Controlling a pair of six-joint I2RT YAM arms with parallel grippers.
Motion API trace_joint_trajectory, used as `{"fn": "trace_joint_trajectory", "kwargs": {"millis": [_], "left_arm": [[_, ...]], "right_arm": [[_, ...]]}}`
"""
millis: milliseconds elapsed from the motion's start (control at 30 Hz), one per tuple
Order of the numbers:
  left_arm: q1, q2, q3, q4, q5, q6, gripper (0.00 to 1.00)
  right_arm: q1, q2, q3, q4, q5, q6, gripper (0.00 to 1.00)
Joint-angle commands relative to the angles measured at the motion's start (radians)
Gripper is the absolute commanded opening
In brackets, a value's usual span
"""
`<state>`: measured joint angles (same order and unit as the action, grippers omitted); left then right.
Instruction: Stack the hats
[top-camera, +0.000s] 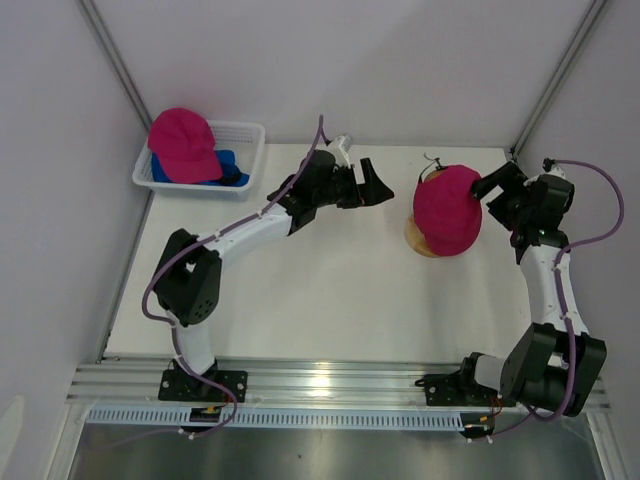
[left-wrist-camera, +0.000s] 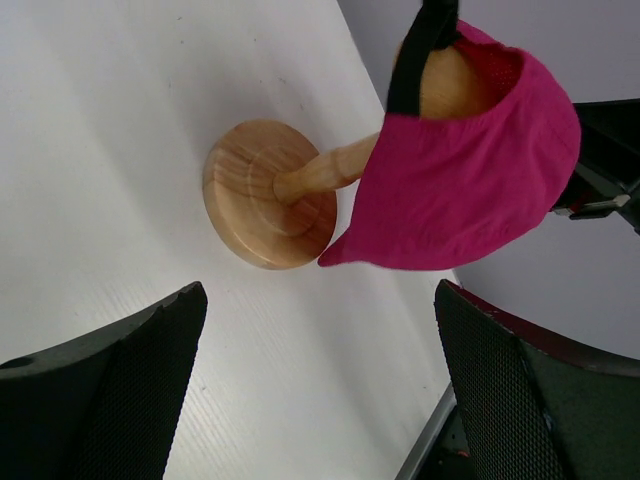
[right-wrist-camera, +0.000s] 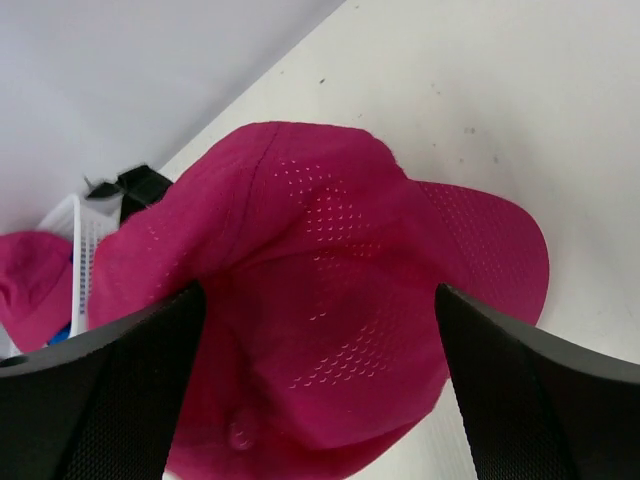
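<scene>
A magenta-pink hat (top-camera: 447, 208) sits on the round wooden stand (top-camera: 417, 241) at the table's right middle. My right gripper (top-camera: 489, 194) is at this hat's right side. In the right wrist view its jaws stand wide, open, on either side of the hat's crown (right-wrist-camera: 330, 290). My left gripper (top-camera: 381, 185) hovers open a short way left of the hat with nothing between its fingers; its view shows the stand's base (left-wrist-camera: 270, 193) and the hat (left-wrist-camera: 470, 180) ahead. A second pink hat (top-camera: 183, 143) lies over a blue hat (top-camera: 228, 166) in the basket.
The white mesh basket (top-camera: 253, 140) stands at the far left corner against the wall and shows in the right wrist view as the basket (right-wrist-camera: 88, 228). White walls close in the table on three sides. A metal rail runs along the near edge.
</scene>
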<state>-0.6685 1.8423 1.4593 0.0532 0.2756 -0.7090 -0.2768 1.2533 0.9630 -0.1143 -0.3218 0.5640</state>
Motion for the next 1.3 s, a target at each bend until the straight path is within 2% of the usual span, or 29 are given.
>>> {"fn": "trace_joint_trajectory", "kwargs": {"millis": [0, 133, 300, 467, 500, 533, 633, 700, 833, 1133, 1267], "left_arm": [[-0.011, 0.031, 0.046, 0.091, 0.063, 0.002, 0.97], [-0.02, 0.046, 0.044, 0.166, 0.111, 0.023, 0.97], [-0.063, 0.083, 0.154, 0.125, 0.077, 0.074, 0.96], [-0.075, 0.184, 0.363, -0.018, -0.002, 0.094, 0.94], [-0.078, 0.227, 0.454, -0.044, -0.027, 0.089, 0.93], [-0.082, 0.251, 0.49, -0.156, -0.059, 0.089, 0.91], [-0.088, 0.325, 0.611, -0.281, -0.171, 0.094, 0.86], [-0.088, 0.337, 0.612, -0.3, -0.22, 0.086, 0.81], [-0.088, 0.331, 0.547, -0.282, -0.25, 0.071, 0.77], [-0.097, 0.442, 0.638, -0.329, -0.201, 0.078, 0.73], [-0.106, 0.48, 0.673, -0.391, -0.263, 0.092, 0.66]], "right_arm": [[-0.001, -0.06, 0.103, -0.053, -0.077, -0.082, 0.99], [-0.001, -0.058, 0.138, -0.087, -0.085, -0.118, 0.99], [0.004, -0.034, 0.122, -0.027, -0.151, -0.081, 1.0], [0.024, 0.011, 0.137, -0.039, -0.143, -0.093, 0.99], [0.024, 0.012, 0.137, -0.048, -0.137, -0.098, 0.99], [0.024, 0.015, 0.138, -0.054, -0.123, -0.099, 0.99], [0.021, 0.008, 0.141, -0.081, -0.099, -0.122, 0.99], [0.016, -0.006, 0.141, -0.094, -0.076, -0.136, 1.0], [0.007, -0.029, 0.132, -0.107, -0.046, -0.144, 0.99], [0.005, -0.058, 0.129, -0.119, 0.0, -0.142, 0.99], [0.002, -0.08, 0.115, -0.12, 0.032, -0.142, 0.99]]}}
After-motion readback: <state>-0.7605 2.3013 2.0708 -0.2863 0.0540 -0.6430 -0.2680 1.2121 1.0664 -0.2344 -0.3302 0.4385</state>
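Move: The pink hat on the wooden stand lies about 13 cm to the left hand's right, 4 cm nearer the robot and a few centimetres lower. Its dark strap is closer, roughly 10 cm right and 3 cm ahead at about hand height. The stand's middle is some 13 cm right, 2 cm back and 13 cm below. From the right hand the hat is about 11 cm left, 4 cm back and slightly lower. Beside the hat's strap the left hand comes in close, though a touch can't be made out: it swings right and rises about 6 cm, edges forward, then sinks some 13 cm while rolling its left side up and narrowing its wide-open fingers by about a third. The right hand, fingers still wide open, lifts about 5 cm off the hat, then hovers a little lower. ##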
